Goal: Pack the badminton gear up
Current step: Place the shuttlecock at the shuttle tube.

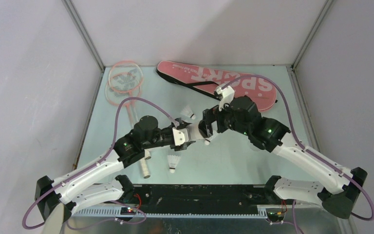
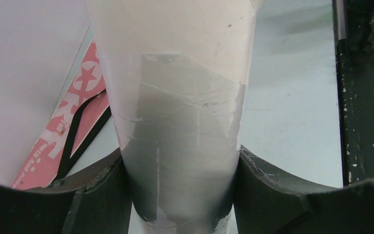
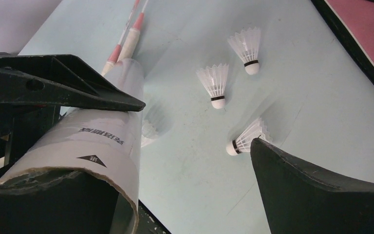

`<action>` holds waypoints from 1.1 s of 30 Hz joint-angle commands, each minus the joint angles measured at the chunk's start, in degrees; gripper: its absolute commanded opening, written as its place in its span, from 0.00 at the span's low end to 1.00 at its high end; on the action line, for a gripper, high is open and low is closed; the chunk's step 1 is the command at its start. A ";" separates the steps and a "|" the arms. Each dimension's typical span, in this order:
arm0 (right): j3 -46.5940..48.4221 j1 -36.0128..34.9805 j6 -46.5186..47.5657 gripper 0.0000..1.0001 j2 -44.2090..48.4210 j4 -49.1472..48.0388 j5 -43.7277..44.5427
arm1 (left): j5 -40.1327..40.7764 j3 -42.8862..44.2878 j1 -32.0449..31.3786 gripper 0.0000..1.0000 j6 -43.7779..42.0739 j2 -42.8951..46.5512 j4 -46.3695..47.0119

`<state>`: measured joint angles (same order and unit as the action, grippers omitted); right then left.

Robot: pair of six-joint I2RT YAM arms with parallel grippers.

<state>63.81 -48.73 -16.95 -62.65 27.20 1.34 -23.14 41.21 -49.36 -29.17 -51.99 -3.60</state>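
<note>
A white tube [image 2: 175, 97] stands between the fingers of my left gripper [image 2: 180, 195], which is shut on it. In the right wrist view the tube [image 3: 102, 141] lies at the left with its open mouth towards the camera. My right gripper [image 3: 190, 204] is open beside that mouth, nothing between its fingers. Three white shuttlecocks [image 3: 215, 83] lie on the table past it, and a fourth [image 3: 151, 129] lies close behind the tube. Both grippers meet at mid-table [image 1: 195, 134]. Two pink rackets [image 1: 124, 80] lie at the back left, and the pink bag [image 1: 219, 78] at the back.
The racket handles [image 1: 145, 165] reach toward the near left, next to a shuttlecock [image 1: 174, 162]. Another shuttlecock [image 1: 191, 113] lies just behind the grippers. Walls enclose the table on the left, right and back. A black rail [image 1: 199, 195] runs along the near edge.
</note>
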 commanded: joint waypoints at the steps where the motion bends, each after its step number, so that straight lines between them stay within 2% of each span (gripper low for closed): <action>1: 1.79 -1.84 -0.15 0.99 -3.27 -4.72 3.73 | -3.42 1.06 -0.22 0.36 -0.54 0.97 4.67; 6: 1.80 -3.31 -0.92 0.99 -5.36 -8.27 5.91 | -3.55 1.00 -0.26 0.36 0.37 1.14 5.67; 10: 1.81 -3.51 -0.34 0.99 -3.55 -10.88 3.90 | -2.52 0.93 -0.24 0.36 0.75 1.30 5.69; 16: 1.82 -2.22 0.65 0.99 6.82 -11.47 -3.70 | -0.98 0.24 -0.27 0.36 1.03 1.63 5.91; 22: 1.81 -0.80 1.69 0.99 14.94 -10.40 -6.42 | -0.56 -0.27 -0.26 0.36 0.94 2.07 6.23; 28: 1.76 2.68 0.46 0.99 19.23 -6.99 -2.00 | -0.59 -0.70 -0.24 0.37 1.00 2.71 6.42; 33: 0.76 7.66 -2.49 0.99 17.46 -1.03 3.07 | 0.54 -1.08 -0.24 0.39 2.00 3.53 6.84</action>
<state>64.36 -44.49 -16.88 -42.85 20.73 -0.30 -22.74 40.12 -49.39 -28.36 -50.24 -0.89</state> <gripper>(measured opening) 0.992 0.647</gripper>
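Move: The shuttle tube, already held by the left hand, has its mouth some 3 cm back and 3 cm left of the right hand, about level with it, and one of the right hand's open fingers is in it. From the left hand the mouth is roughly 5 cm right, 1 cm ahead and 3 cm up. On the table some 24 cm below the right hand, the near shuttlecock lies about 4 cm ahead and 4 cm right, the far shuttlecock 7 cm ahead and 7 cm left. The right finger nudges 2 cm forward-left inside the tube mouth, then lifts about 14 cm up and right. ##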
